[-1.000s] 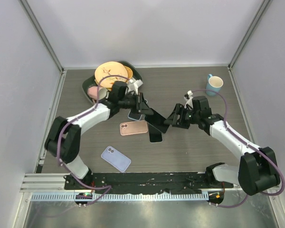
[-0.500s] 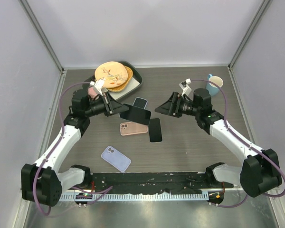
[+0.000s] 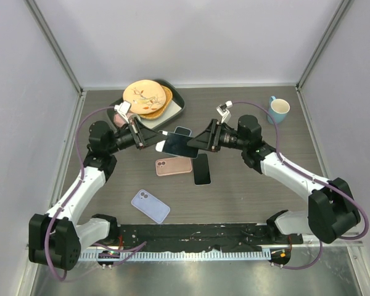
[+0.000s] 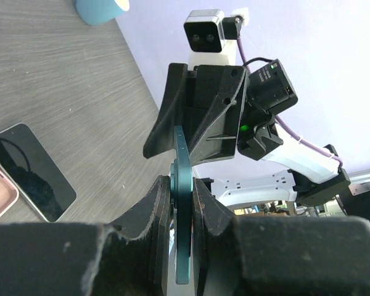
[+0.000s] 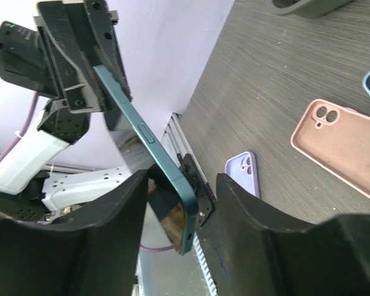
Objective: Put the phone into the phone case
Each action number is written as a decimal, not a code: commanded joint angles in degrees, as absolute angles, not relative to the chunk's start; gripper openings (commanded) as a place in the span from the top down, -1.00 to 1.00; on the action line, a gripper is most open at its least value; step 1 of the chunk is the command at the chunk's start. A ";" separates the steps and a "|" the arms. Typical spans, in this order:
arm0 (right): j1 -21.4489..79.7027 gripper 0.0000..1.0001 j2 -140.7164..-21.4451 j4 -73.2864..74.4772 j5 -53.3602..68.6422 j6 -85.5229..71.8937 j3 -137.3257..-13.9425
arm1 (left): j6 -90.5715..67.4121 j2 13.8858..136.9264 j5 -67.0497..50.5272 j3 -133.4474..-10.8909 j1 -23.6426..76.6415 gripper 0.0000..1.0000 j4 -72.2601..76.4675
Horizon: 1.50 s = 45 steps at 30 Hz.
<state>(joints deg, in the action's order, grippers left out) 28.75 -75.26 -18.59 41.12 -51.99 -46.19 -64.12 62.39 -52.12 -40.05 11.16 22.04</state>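
My left gripper (image 3: 155,141) is shut on one end of a dark teal phone (image 3: 177,145) and holds it in the air above the table's middle. The right gripper (image 3: 200,142) is open, its fingers on either side of the phone's free end with a gap still showing. In the left wrist view the phone (image 4: 182,203) stands edge-on between the pads of the left gripper (image 4: 182,182). The right wrist view has the phone (image 5: 142,132) running from the right gripper (image 5: 185,180) up to the left gripper (image 5: 80,61). A pink phone case (image 3: 174,165) lies on the table just below the phone.
A lavender case (image 3: 150,206) lies near the front. A black phone (image 3: 201,168) rests beside the pink case, and a blue case (image 3: 184,131) is partly hidden behind the held phone. A tray (image 3: 180,106) with plates (image 3: 145,95) stands at the back left, a blue cup (image 3: 279,109) at the back right.
The left arm lifted the teal phone off the middle of the table and drew back left. The right gripper then moved left until its fingers came around the phone's free end.
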 commanded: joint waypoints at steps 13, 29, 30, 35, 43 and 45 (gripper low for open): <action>30.59 0.24 -77.43 -41.40 47.55 -65.48 -45.70 | -71.89 63.46 -52.91 -39.20 10.90 1.00 38.84; 30.15 0.26 -75.41 -41.22 47.99 -65.47 -41.40 | -73.21 63.90 -53.97 -38.85 10.90 1.00 41.13; 29.97 0.24 -75.24 -42.44 48.42 -66.00 -40.96 | -73.30 63.90 -53.88 -38.93 10.90 1.00 41.22; 29.71 0.33 -73.48 -46.93 48.52 -69.52 -38.15 | -73.74 65.03 -54.75 -38.85 10.90 1.00 42.09; 29.71 0.98 -73.48 -54.49 49.04 -74.44 -37.09 | -73.48 66.79 -55.19 -38.06 10.81 0.99 41.06; 29.79 0.98 -72.60 -53.01 49.04 -73.66 -36.74 | -71.90 67.23 -55.72 -38.14 10.90 0.70 39.65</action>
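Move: The held phone is pinched at its left end by my left hand; its middle lies about 5 cm right, 2 cm back and 2 cm below that hand. From my right hand, whose open jaws straddle its free end, its middle is some 5 cm left, level ahead and 2 cm up. On the table, 24 cm below my right hand, lie the pink case, 5 cm ahead and 7 cm left, and the black phone, 4 cm ahead and 5 cm right. I keep the phone's left end in my left hand, lifting it only slightly, and rework my right hand around the free end: up about 4 cm, a little down again while drawing back some 4 cm, then up once more, tilting its fingertips up about 15 degrees. Its fingers narrow in stages and finally close, pinching the phone's right end. ##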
